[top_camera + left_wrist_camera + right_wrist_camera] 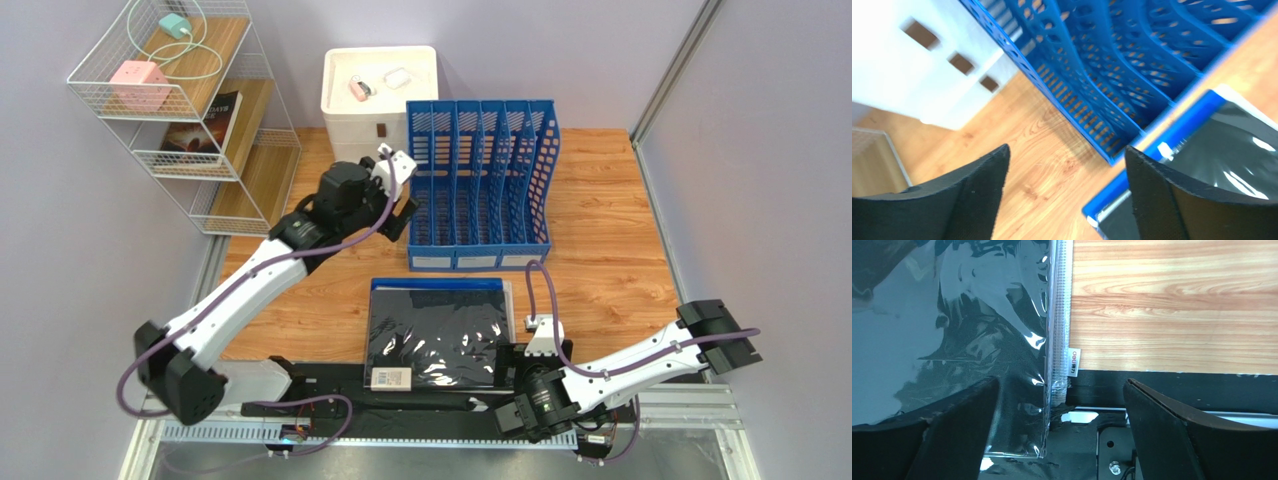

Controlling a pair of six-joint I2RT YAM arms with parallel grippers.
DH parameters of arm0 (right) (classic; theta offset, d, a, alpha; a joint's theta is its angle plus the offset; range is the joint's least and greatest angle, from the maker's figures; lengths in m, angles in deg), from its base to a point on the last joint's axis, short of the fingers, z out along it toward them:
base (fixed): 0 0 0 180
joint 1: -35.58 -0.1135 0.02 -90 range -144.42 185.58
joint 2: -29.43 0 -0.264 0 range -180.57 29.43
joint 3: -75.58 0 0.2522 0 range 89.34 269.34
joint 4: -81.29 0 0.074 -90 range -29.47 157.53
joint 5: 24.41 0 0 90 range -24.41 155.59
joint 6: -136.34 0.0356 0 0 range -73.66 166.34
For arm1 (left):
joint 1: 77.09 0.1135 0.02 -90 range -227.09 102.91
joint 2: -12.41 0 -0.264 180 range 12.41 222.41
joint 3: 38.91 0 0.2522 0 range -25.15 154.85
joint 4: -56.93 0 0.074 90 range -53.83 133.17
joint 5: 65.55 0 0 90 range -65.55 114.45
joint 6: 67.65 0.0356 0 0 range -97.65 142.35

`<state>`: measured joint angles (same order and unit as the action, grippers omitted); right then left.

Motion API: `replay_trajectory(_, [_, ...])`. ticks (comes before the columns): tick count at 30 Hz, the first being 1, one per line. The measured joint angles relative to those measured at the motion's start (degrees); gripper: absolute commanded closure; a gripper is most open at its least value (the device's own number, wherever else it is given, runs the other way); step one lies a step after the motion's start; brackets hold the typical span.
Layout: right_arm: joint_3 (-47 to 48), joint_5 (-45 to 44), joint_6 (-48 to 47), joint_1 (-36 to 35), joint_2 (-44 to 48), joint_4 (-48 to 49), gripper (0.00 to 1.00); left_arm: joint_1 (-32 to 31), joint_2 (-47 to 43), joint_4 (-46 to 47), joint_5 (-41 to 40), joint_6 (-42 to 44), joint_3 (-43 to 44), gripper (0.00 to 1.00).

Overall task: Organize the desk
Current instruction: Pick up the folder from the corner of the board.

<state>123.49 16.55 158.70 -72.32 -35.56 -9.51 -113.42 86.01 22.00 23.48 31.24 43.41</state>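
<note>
The desk (610, 230) is a light wood top. A blue file rack (480, 190) with several slots stands at its middle. In front of it lies a black, plastic-wrapped folder (435, 335) on top of a blue folder. My left gripper (402, 212) hovers open beside the rack's left side; in the left wrist view (1067, 165) only bare wood lies between its fingers, with the rack (1112, 65) ahead. At the folder's near right corner my right gripper (508, 362) is open, straddling the wrapper's edge (1054, 370) without holding it.
A white box (380, 85) with small items on top stands to the left of the rack, toward the back. A white wire shelf (190, 110) at the back left holds a pink cube, a book and a teal charger. A black mounting plate (330, 385) runs along the near edge.
</note>
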Motion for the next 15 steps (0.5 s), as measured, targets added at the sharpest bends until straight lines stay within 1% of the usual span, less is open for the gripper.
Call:
replay_trajectory(1, [-0.8, 0.1, 0.2, 0.0, 0.9, 0.2, 0.00, 0.0, -3.5, -1.4, 1.3, 1.0, -0.6, 0.19])
replay_trajectory(3, [-2.1, 0.3, 0.4, 0.0, 3.1, 1.7, 0.00, 0.0, -9.6, -2.8, 3.3, 3.7, -3.3, 0.24])
replay_trajectory(4, [-2.7, 0.4, 0.4, 0.0, 3.8, 2.1, 0.00, 0.0, -11.8, -3.1, 3.8, 5.1, -5.5, 0.29])
replay_trajectory(6, [-4.3, 0.8, 0.4, 0.0, 5.6, 3.4, 0.00, 0.0, -16.2, -5.2, 4.7, 8.6, -11.8, 0.33])
replay_trajectory(7, [-4.9, 1.0, 0.4, 0.0, 6.4, 3.9, 0.00, 0.0, -17.4, -6.1, 5.0, 10.8, -15.3, 0.37])
replay_trajectory(9, [-5.3, 1.3, 0.3, 0.0, 7.5, 4.5, 0.00, 0.0, -17.9, -8.5, 5.3, 14.2, -21.1, 0.42])
replay_trajectory(10, [-5.3, 1.3, 0.4, 0.0, 8.0, 5.0, 0.00, 0.0, -17.4, -10.0, 5.5, 15.9, -23.9, 0.47])
replay_trajectory(12, [-5.3, 1.2, 0.3, 0.0, 8.6, 5.8, 0.00, 0.0, -17.6, -13.5, 6.1, 19.3, -28.2, 0.49])
replay_trajectory(15, [-5.2, 1.0, 0.3, 0.0, 9.5, 6.5, 0.00, 0.0, -19.8, -16.7, 7.1, 23.9, -30.6, 0.51])
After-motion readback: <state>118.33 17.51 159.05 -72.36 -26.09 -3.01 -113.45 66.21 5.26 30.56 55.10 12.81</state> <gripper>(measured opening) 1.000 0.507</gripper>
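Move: The folder lies flat, its middle about 17 cm back from the left hand, 12 cm to its right and 24 cm below; the blue rack stands about 8 cm ahead and 19 cm to the right, the white drawers some 23 cm ahead and 3 cm left. From the right hand the folder's middle is about 4 cm ahead, 19 cm left and 5 cm lower; the rack is some 29 cm ahead and 12 cm left. Down, back and to the left, the left hand swings away from the rack to just outside the folder's left edge: after a small further rise it sinks about 16 cm net, rolling its left side up, yawing some 20 degrees clockwise and half closing its fingers on nothing. The right hand stays wide open by the folder's near right corner, sinking about 1 cm and rolling some 10 degrees, left side up. ##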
